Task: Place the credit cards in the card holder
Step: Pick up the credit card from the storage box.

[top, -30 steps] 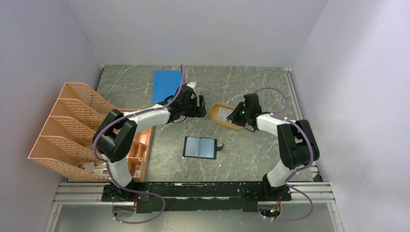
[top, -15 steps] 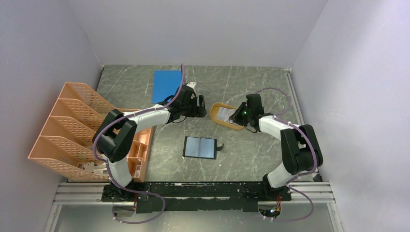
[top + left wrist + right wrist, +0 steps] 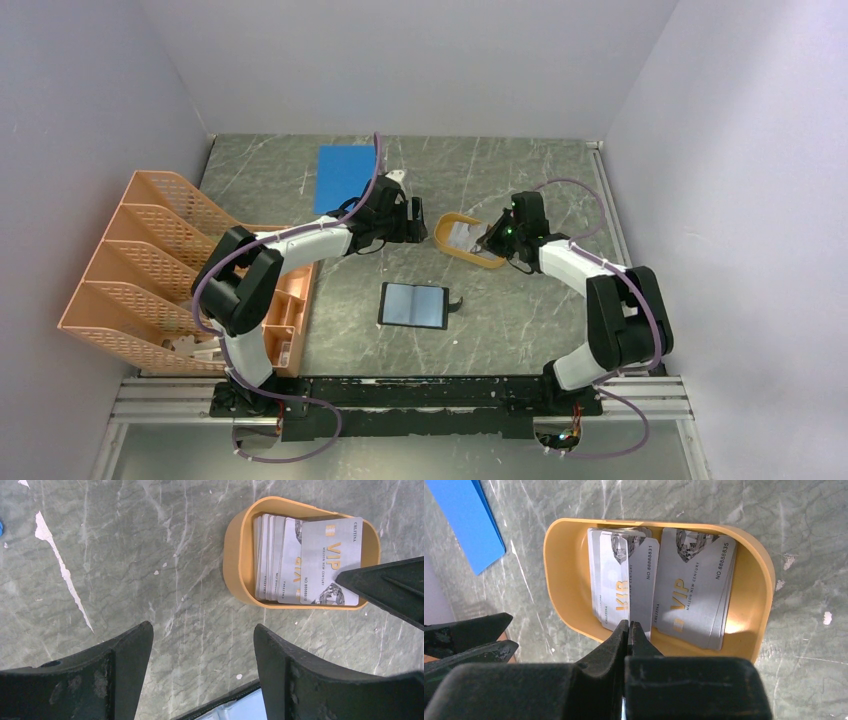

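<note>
Several pale grey credit cards (image 3: 280,555) stand stacked in an orange oval tray (image 3: 235,555), seen too in the right wrist view (image 3: 694,585). My right gripper (image 3: 628,625) is shut on the near edge of one card (image 3: 644,580), which looks slightly raised over the tray rim (image 3: 330,560). From above, that gripper (image 3: 487,240) sits at the tray's right side. The black card holder (image 3: 412,305) lies open flat, bluish pockets up, nearer the bases. My left gripper (image 3: 200,630) hovers open and holds nothing, left of the tray (image 3: 447,226) and above the holder's far edge (image 3: 235,710).
A blue flat sheet (image 3: 343,177) lies at the back left. An orange mesh file rack (image 3: 140,260) fills the left side, with a small orange organiser (image 3: 290,310) beside it. Walls close in on the left, the back and the right.
The right gripper's jaws have shut on a card's edge in the tray, and the right arm's elbow has swung outward to the right. The left arm has not moved.
</note>
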Available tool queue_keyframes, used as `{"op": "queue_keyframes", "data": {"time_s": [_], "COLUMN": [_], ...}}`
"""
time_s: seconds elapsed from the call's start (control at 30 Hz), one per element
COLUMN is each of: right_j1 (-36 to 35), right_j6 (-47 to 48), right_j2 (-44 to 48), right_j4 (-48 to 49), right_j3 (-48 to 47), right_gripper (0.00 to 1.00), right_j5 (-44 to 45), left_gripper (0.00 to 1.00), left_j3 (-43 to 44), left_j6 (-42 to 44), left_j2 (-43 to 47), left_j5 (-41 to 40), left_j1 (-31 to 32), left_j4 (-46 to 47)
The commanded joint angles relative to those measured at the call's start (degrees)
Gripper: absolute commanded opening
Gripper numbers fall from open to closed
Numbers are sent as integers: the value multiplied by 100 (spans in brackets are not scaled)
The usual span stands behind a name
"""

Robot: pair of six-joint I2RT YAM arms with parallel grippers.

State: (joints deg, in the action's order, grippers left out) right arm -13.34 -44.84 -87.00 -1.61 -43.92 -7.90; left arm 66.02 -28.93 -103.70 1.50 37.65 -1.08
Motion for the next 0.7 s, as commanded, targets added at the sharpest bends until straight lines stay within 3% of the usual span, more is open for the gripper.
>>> {"op": "queue_keyframes", "data": {"time_s": [0.0,0.4,0.67], "right_j1": [53,52,57], "right_j6": [-36,-1165,-1594], "right_j2": [121,534,794], "right_j4": [-518,-1739,-1786], "right_j3": [-119,-1107,-1233], "right_gripper": [0,0,0], "right_j5": [134,-233,-733], "left_gripper": [77,77,78], "left_j3": [-19,-40,-166], "left_j6": [54,-5,-133], "left_j2": [179,500,1058], "left_j5": [-130,-367,-646], "left_j1": [-30,-30,-31], "left_j4": [64,-47,-245]}}
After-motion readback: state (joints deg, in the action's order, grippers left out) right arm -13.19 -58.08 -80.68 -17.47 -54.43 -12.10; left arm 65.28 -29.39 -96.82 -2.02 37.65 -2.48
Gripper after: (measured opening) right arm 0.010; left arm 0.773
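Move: The credit card already pinched in the right fingers is meant for the open card holder, about 12 cm back from this hand, 12 cm to its left and 5 cm lower. The storage box's middle lies some 2 cm ahead and 1 cm left, about 3 cm below; the left card pile in it is roughly 4 cm ahead, 3 cm left and 4 cm below. From the left hand, the card holder is about 11 cm straight back and 7 cm down. The pinched card goes up and away from the storage box with the right hand, which rises about 8 cm, slowly at first, edging slightly left while the wrist rolls some 10 degrees, left side up. The fingers stay shut on it. The left hand, empty and open, begins to rise a little later, by about 4.5 cm, drifting just over 1 cm left. ##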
